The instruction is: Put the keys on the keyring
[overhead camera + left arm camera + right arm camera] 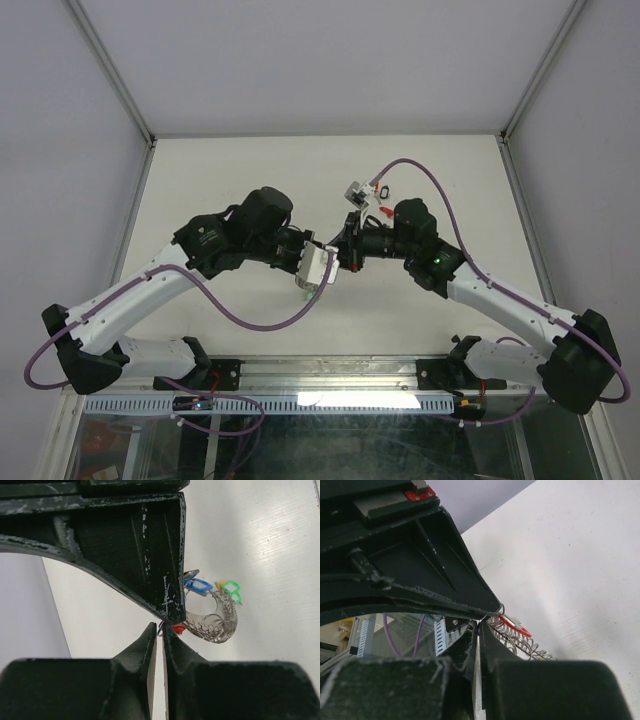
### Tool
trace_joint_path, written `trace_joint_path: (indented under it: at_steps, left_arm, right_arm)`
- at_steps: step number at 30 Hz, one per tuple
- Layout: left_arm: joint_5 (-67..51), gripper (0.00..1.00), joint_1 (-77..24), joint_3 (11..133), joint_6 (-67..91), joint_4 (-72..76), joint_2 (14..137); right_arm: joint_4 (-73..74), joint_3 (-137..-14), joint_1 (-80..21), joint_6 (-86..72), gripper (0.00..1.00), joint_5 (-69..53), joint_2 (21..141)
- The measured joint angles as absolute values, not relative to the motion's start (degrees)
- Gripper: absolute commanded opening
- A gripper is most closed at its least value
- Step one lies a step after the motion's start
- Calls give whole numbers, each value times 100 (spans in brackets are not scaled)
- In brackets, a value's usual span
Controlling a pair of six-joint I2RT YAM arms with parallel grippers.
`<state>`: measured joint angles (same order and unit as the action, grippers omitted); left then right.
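The keyring [220,627], a loop of silvery coiled wire, hangs well above the white table between both grippers, with blue [197,586] and green [231,587] tagged keys on its far side. A red tag [178,628] sits right at the fingertips. My left gripper [160,626] is shut, with a tiny metal ring of the red-tagged key pinched at its tips. My right gripper [478,625] is also shut, tip to tip with the left; thin wire of the keyring [520,642] shows at its tips, beside the red tag [516,625]. In the top view the arms hide most of the keys and ring.
Both grippers meet over the middle of the white table [220,170], the left [322,262] and the right [340,252]. Grey walls close the table's sides and back. Purple cables loop off each arm. The right gripper's broad black finger [150,555] fills the top of the left wrist view.
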<state>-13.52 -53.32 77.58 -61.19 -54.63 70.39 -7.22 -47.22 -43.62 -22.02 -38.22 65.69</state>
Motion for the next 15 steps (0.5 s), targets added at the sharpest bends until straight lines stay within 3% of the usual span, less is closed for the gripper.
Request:
trace_joint_path:
  at_steps: [5, 15]
  left_arm:
    - [-1431, 25, -5334, 7636, -5929, -5109, 6746]
    - [-1653, 30, -5334, 7317, -5527, -4060, 5791]
  right_arm:
    - [-1402, -4294, -4362, -2224, 0, -3817, 6333]
    - [-2252, -3505, -4364, -2198, 0, -3795, 5907]
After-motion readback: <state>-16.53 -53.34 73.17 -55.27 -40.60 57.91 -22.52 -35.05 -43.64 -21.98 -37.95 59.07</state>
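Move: Both shut grippers meet on the keyring: its wire is at the left fingertips, and the middle of its coil hangs about 4 cm below that hand and roughly 1 cm to its left, neither ahead nor back. From the left hand, the red key is about 1 cm ahead, level sideways and 3 cm down, and the green key is some 9 cm down, 3 cm left and 1 cm back. For the right hand, the coil's middle is about 4 cm below and 2 cm to its left, level front to back. The left hand opens its fingers to about a third, lets go of the keyring wire and lifts away up about 8 cm, mostly straight, easing back a centimetre at the end while its fingers swing up some 20 degrees from steeply down towards level, still pointing right. The right hand keeps its shut pinch on the ring and draws it about 2 cm back and to the right, away from the spot where the two met, with its fingertips tilting up slightly. ##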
